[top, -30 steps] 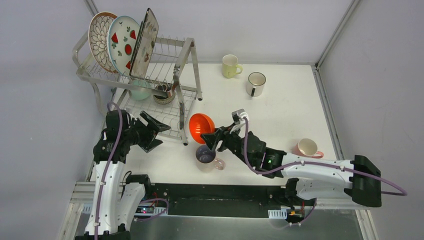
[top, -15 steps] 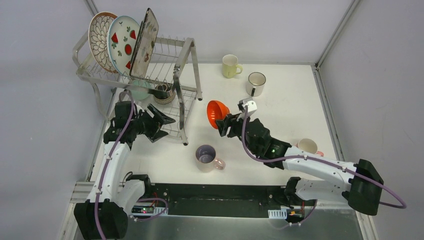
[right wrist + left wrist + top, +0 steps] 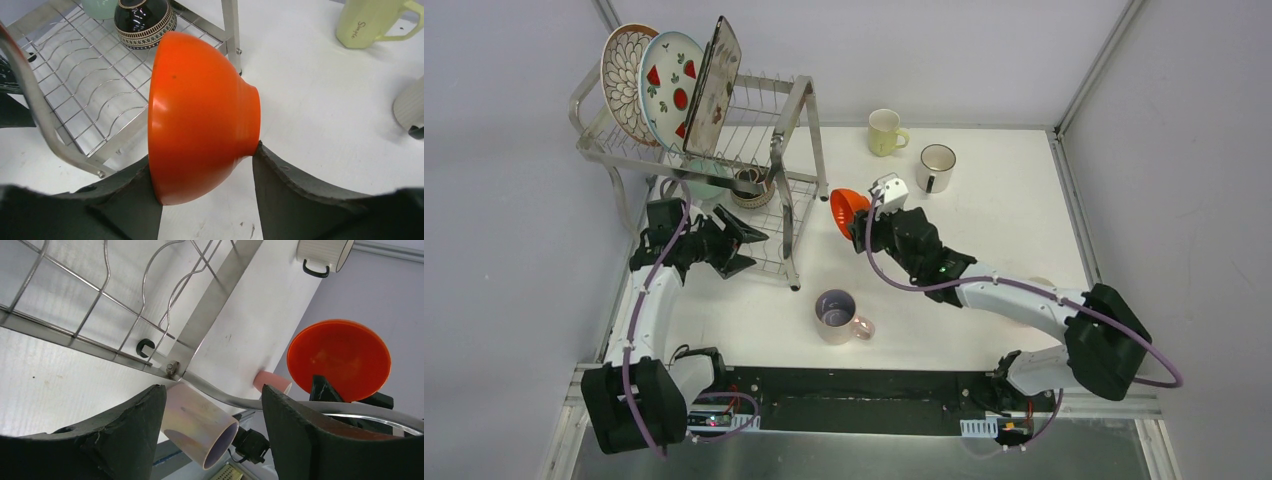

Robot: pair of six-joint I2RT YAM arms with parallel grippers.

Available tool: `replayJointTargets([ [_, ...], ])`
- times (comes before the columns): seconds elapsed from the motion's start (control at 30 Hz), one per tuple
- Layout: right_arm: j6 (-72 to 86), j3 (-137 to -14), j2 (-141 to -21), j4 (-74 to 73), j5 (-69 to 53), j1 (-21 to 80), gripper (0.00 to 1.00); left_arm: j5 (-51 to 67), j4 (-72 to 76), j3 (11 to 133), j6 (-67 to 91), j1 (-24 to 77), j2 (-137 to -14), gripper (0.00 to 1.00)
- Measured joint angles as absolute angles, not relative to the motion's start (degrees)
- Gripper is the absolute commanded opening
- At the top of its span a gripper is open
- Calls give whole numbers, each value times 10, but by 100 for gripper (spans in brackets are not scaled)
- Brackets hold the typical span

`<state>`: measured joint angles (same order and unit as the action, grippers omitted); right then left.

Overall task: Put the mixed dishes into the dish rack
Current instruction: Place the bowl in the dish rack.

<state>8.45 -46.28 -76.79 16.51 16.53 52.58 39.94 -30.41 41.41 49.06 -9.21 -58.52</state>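
My right gripper (image 3: 858, 224) (image 3: 204, 156) is shut on the orange bowl (image 3: 847, 204) (image 3: 200, 110), one finger inside the rim and one on the foot. It holds the bowl on its side in the air, just right of the dish rack (image 3: 769, 150) (image 3: 90, 65). My left gripper (image 3: 746, 247) (image 3: 212, 390) is open and holds nothing, low over the rack's lower tier (image 3: 145, 320). The top tier carries three plates (image 3: 669, 90). A mint bowl (image 3: 702, 185) (image 3: 100, 6) and a brown bowl (image 3: 749, 188) (image 3: 145, 20) sit in the lower tier. The lilac mug (image 3: 836, 312) (image 3: 200, 422) stands on the table.
A yellow mug (image 3: 884, 130) (image 3: 370, 22) and a white mug (image 3: 935, 166) (image 3: 412, 107) stand at the back of the white table (image 3: 984, 230). The pink mug (image 3: 271, 382) lies beyond the rack's frame in the left wrist view. The rack's upright post (image 3: 809, 130) is close to the bowl.
The right arm carried the orange bowl from above the lilac mug back, towards the rack's right post, lowering it a little. The left arm reached further over the lower tier, its jaws narrowing slightly.
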Motion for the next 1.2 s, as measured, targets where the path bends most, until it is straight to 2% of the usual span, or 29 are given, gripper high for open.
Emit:
replayJointTargets([
  [0.7, -171, -586, -942, 231, 48, 495, 33, 452, -298, 397, 455, -132, -621, 69],
  [1.2, -280, -686, -1064, 243, -15, 474, 32, 453, -296, 377, 455, -132, -622, 69],
])
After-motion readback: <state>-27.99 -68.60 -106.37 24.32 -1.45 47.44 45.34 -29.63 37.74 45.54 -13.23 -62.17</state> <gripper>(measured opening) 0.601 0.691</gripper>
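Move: To the right hand's left and a little ahead lies the goal for the held orange bowl: the bare lower-tier wires of the dish rack, about 18 cm left, 7 cm ahead and 13 cm down. The black bowl already there stands some 22 cm left and 12 ahead; the rack's rear right leg is about 8 cm left, 10 ahead, and the green mug 20 cm ahead, 6 right. From the left hand the bare wires lie roughly 9 cm ahead, 4 right and 10 below. Carrying the orange bowl still pinched between its fingers, the right hand sweeps forward and left in equal parts, about 13 cm in all and sinking some 3 cm late on, towards the rack's open right side. On the way it rolls some 35 degrees, left side down, tipping the bowl's mouth towards the wires. The empty left hand, fingers open, sinks about 2.5 cm at the rack's front. ##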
